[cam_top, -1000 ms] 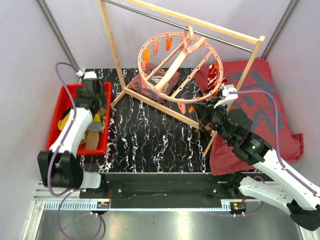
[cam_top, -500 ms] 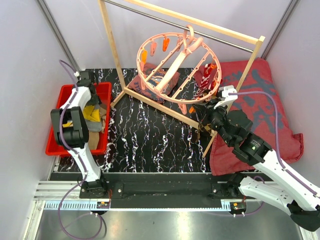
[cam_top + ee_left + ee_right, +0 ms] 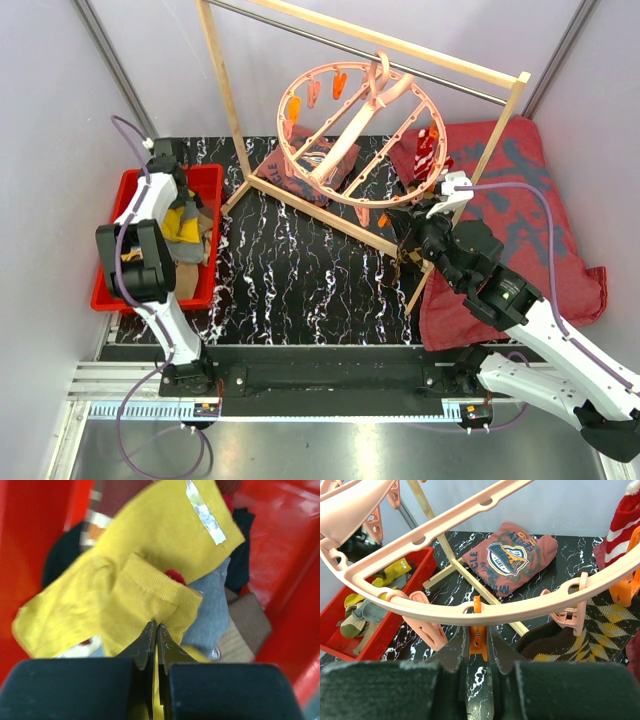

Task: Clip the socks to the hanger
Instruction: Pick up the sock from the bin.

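My left gripper (image 3: 154,626) is down in the red bin (image 3: 110,240), shut on a fold of the mustard yellow sock (image 3: 150,555). A grey sock (image 3: 212,610) lies under it. The salmon-pink ring hanger (image 3: 345,140) hangs tilted from the wooden rack. My right gripper (image 3: 478,647) is under its near rim (image 3: 470,611), shut on an orange clip (image 3: 478,640) there. A red-white striped sock (image 3: 430,150) is clipped at the hanger's right side. A brown argyle sock (image 3: 600,625) hangs from a pink clip (image 3: 575,612) beside my right fingers.
The wooden frame rack (image 3: 225,100) straddles the black marble mat (image 3: 290,280). A folded salmon T-shirt (image 3: 512,555) lies under the hanger. A large dark-red patterned cloth (image 3: 520,200) covers the right side. More socks (image 3: 365,615) fill the bin.
The left arm reached forward and its gripper dropped into the bin and closed on the yellow sock. The hanger swayed a little. The right gripper kept its hold on the clip.
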Available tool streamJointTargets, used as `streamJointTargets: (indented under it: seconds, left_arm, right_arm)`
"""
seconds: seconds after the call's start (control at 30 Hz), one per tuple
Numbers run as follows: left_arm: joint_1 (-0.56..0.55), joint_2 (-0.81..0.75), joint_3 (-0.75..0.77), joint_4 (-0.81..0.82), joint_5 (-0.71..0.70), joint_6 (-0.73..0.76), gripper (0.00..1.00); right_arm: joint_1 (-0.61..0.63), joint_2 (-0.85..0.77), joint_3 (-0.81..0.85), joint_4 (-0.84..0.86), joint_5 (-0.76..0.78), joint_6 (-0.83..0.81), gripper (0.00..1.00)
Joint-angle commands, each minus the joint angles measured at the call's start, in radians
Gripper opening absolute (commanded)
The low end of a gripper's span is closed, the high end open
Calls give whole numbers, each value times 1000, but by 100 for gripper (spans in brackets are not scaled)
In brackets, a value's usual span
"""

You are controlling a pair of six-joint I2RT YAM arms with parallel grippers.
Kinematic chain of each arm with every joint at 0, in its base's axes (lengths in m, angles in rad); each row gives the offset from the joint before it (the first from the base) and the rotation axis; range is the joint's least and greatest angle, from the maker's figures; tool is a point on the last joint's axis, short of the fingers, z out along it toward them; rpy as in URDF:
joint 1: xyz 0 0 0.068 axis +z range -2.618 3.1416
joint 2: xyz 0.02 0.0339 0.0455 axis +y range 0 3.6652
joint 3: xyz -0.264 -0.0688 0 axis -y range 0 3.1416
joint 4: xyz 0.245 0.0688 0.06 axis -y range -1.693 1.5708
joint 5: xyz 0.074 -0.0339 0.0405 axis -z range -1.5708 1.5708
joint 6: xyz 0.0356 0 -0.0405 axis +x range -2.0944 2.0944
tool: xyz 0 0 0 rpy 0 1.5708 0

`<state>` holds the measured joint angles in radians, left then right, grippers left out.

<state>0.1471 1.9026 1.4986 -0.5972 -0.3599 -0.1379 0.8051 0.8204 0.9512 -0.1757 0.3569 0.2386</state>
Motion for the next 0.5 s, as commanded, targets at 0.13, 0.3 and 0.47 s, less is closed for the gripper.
streamJointTargets:
  seconds: [0.13,0.3,0.47]
  left_arm:
    - [6,-226,-73,71,42,-8,0]
    - [6,-345,-176,117,88,-29,0]
    - [6,-523,-313,250,165,-29,0]
  right_arm:
    - [0,-23,-6,38,19,-16,12]
    - [0,-36,-12,38,16,-9,13]
    - [2,-40,-17,36,16,-10,12]
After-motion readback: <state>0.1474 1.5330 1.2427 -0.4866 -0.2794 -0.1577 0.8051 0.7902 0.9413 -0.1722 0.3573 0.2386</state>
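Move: My left hand is already shut on the folded yellow sock in the bin. The orange clip on the hanger rim, where this sock is to go, is roughly 52 cm to its right, 17 cm back and 25 cm higher. A second yellow sock lies about 7 cm ahead, 6 cm left and 5 cm below. The wooden frame's left foot is some 20 cm right, level with my left hand and 8 cm lower. My right hand has the clip right at its fingertips. Keeping the yellow sock pinched in my closed left fingers, I pull it up off the pile about 7 cm, fast and nearly straight. Near the top of the rise I turn the motion into a draw back of roughly 4 cm with a little to the right, tilting the fingers up some 15 degrees so they point less steeply down. ##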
